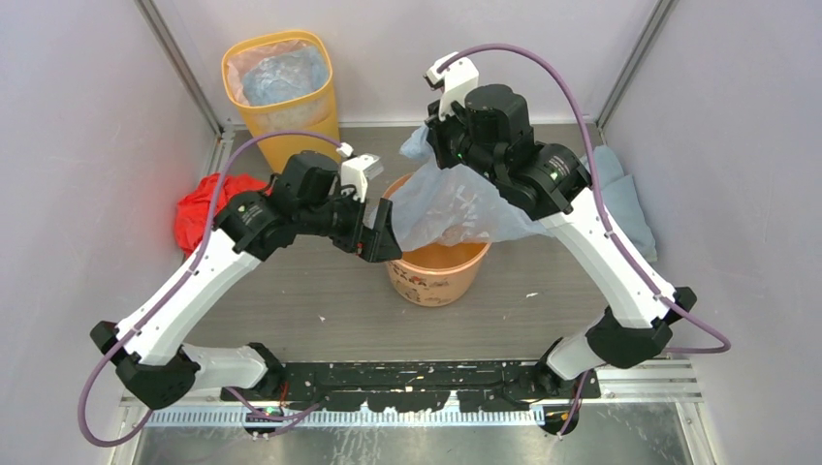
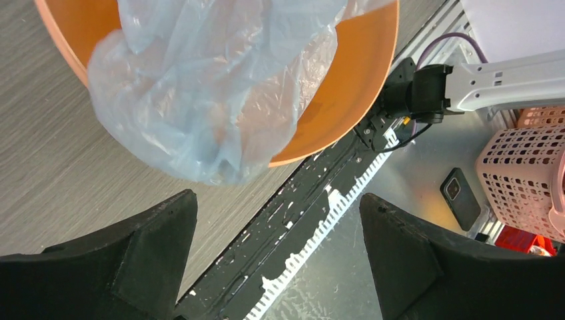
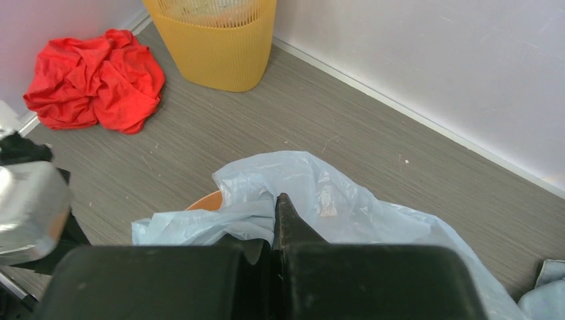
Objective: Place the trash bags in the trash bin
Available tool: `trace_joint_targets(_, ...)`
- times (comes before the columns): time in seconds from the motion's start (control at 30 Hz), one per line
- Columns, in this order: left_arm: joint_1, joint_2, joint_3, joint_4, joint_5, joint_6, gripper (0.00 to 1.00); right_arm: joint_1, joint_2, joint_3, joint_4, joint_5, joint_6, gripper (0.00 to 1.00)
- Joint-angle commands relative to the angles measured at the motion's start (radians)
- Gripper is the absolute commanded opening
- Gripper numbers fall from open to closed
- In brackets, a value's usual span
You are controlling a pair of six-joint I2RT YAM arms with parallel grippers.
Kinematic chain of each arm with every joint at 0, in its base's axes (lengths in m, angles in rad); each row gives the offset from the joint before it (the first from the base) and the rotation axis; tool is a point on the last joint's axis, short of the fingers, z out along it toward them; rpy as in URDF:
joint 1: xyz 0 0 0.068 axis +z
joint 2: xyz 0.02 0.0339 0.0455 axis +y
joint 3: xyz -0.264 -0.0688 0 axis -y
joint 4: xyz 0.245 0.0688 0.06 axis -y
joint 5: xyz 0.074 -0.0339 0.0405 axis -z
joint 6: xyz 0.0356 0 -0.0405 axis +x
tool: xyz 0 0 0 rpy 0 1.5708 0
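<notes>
The round orange trash bin (image 1: 438, 273) stands at the table's middle. A pale blue translucent trash bag (image 1: 456, 203) drapes from above into the bin's mouth and over its far rim. My right gripper (image 1: 438, 153) hangs over the bin's far side, shut on the bag's top. In the right wrist view the fingertips (image 3: 278, 201) pinch the film (image 3: 346, 207), with a bit of orange rim (image 3: 208, 200) below. My left gripper (image 1: 380, 237) is open at the bin's left rim, holding nothing. In its view the jaws (image 2: 278, 197) stand wide apart below the bag (image 2: 200, 100) and the bin (image 2: 346, 87).
A yellow bin (image 1: 281, 87) with a clear liner stands at the back left. A red cloth (image 1: 204, 208) lies against the left wall. A blue-grey crumpled bundle (image 1: 620, 203) lies behind the right arm. Off the table's near edge are a pink basket (image 2: 526, 173) and a phone (image 2: 460, 197).
</notes>
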Motion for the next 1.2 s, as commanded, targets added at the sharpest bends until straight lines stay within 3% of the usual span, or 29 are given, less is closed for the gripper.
trace_joint_targets(0.0, -0.004, -0.044, 0.057, -0.029, -0.027, 0.015, 0.92, 0.011, -0.05, 0.023, 0.056, 0.005, 0.015, 0.01)
trace_joint_targets(0.4, -0.001, 0.022, 0.039, 0.043, -0.084, 0.014, 0.91, 0.019, -0.119, 0.007, 0.07, 0.065, -0.002, 0.01)
trace_joint_targets(0.53, 0.001, 0.1, 0.111, 0.107, -0.09, 0.012, 0.82, 0.021, -0.142, -0.007, 0.058, 0.069, -0.003, 0.01)
trace_joint_targets(0.73, 0.0, 0.179, 0.19, 0.141, -0.054, 0.029, 0.54, 0.02, -0.149, -0.024, 0.048, 0.071, -0.007, 0.01)
trace_joint_targets(1.17, -0.006, 0.324, 0.172, 0.04, -0.192, 0.08, 0.48, 0.031, -0.089, -0.011, 0.058, 0.006, 0.016, 0.01)
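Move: The right hand is holding the blue bag; the loose fold on the bag's left side, which the open left hand goes for, is about 6 cm ahead of the left hand, 6 cm to its right and 4 cm below. The orange bin's middle lies some 8 cm ahead, 11 cm right and 18 cm below the left hand; the right gripper is roughly 14 cm ahead, 10 cm right and 13 cm higher. From the right hand, that fold is about 8 cm back, 4 cm left and 17 cm down. The left hand brings its fingertips around the bag's loose fold: after a small lift it reaches forward about 8 cm and 5 cm to the right, over the bin's left part, sinking at the end as the fingers close to about half open. The right hand keeps its pinch on the bag, pulling up, right and back some 4 cm each way, then partly easing down and left again. ##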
